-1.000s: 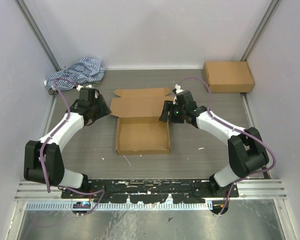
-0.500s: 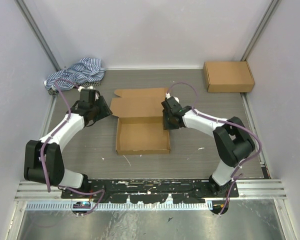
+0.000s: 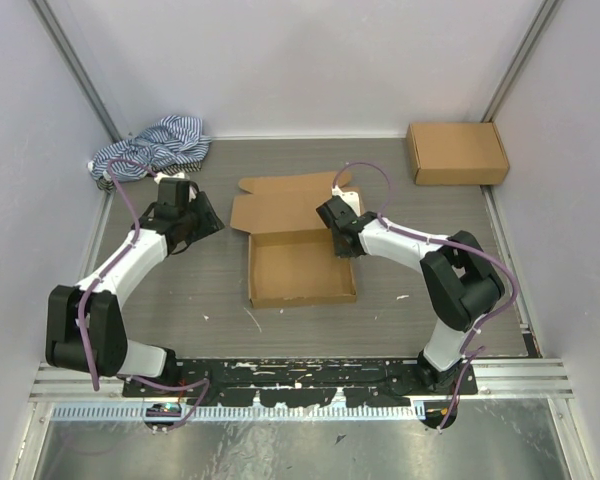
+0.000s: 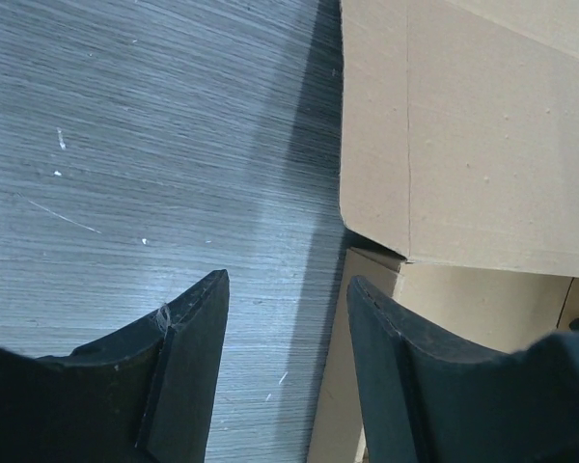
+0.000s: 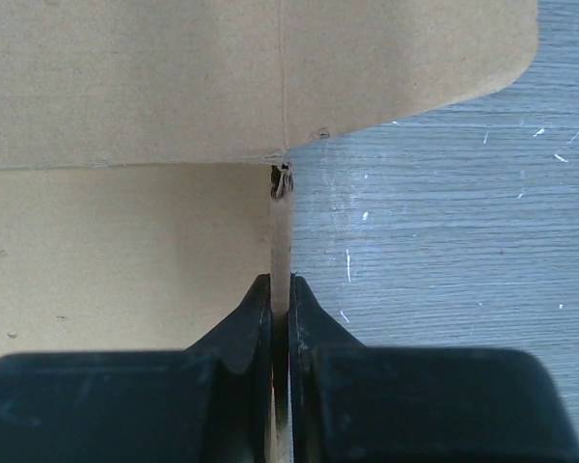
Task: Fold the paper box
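The paper box (image 3: 300, 268) lies in the middle of the table as a shallow brown tray, its lid (image 3: 285, 208) laid open and flat behind it. My right gripper (image 3: 342, 244) is shut on the tray's right wall near the back corner. In the right wrist view that thin wall edge (image 5: 281, 231) stands pinched between the black fingertips of the right gripper (image 5: 280, 282). My left gripper (image 3: 211, 222) hangs open just left of the lid's left corner. In the left wrist view the left gripper (image 4: 288, 280) holds only bare table, with the box's (image 4: 463, 145) corner beside its right finger.
A second, closed brown cardboard box (image 3: 457, 152) sits at the back right by the wall. A blue-and-white striped cloth (image 3: 152, 145) is bunched at the back left. Side walls hem the table, and a metal rail (image 3: 300, 372) runs along the near edge.
My right gripper has swung in and shut on the box's right wall. The box has slid a little to the right and turned slightly. The left gripper has hardly moved.
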Controlling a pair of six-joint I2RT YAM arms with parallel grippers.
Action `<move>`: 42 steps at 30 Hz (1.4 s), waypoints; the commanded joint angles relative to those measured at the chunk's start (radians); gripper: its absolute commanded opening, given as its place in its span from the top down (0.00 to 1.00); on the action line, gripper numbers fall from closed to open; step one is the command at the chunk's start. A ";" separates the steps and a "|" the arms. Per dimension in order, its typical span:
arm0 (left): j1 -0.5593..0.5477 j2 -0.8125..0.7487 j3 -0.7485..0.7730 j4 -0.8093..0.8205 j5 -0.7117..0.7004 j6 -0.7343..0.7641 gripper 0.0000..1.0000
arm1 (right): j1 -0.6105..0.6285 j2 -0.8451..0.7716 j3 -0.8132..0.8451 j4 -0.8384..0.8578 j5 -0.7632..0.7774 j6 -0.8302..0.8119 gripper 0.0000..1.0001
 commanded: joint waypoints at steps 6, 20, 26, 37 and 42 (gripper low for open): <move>0.000 0.032 -0.005 0.046 0.068 0.010 0.40 | -0.002 -0.004 0.019 0.044 0.018 -0.065 0.84; 0.001 0.241 0.146 0.130 0.192 -0.042 0.38 | -0.139 -0.228 0.038 0.050 -0.124 -0.061 0.08; 0.000 0.341 0.218 0.163 0.253 -0.074 0.38 | -0.196 -0.333 0.023 0.036 -0.145 -0.067 0.08; 0.000 0.495 0.340 0.121 0.276 -0.078 0.43 | -0.232 -0.422 -0.033 0.031 -0.160 -0.044 0.08; 0.000 0.517 0.350 0.180 0.310 -0.102 0.48 | -0.243 -0.420 -0.045 0.031 -0.171 -0.043 0.08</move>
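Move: Some 9 cm ahead of the left hand, 6 cm to its right and 7 cm lower is the middle of the lid's left flap; the lid panel lies level with that flap, about 14 cm to its right, and the tray's middle is roughly 20 cm right of this hand and 4 cm back. The right hand is pinching the tray's right wall at its fingertips; the lid's right flap is 8 cm ahead, 2 cm right and 2 cm higher, the tray's middle 12 cm left and 5 cm back. Opening wide, the right fingers let go of the tray's right wall, then lift about 12 cm up and veer 6 cm right, tipping up some 15 degrees. Meanwhile the left hand dips, reaches forward and right, then sinks again, to bring its half-open fingers close over the lid's left flap, about 8 cm forward and 5 cm down in all, its left side rolling lower. ##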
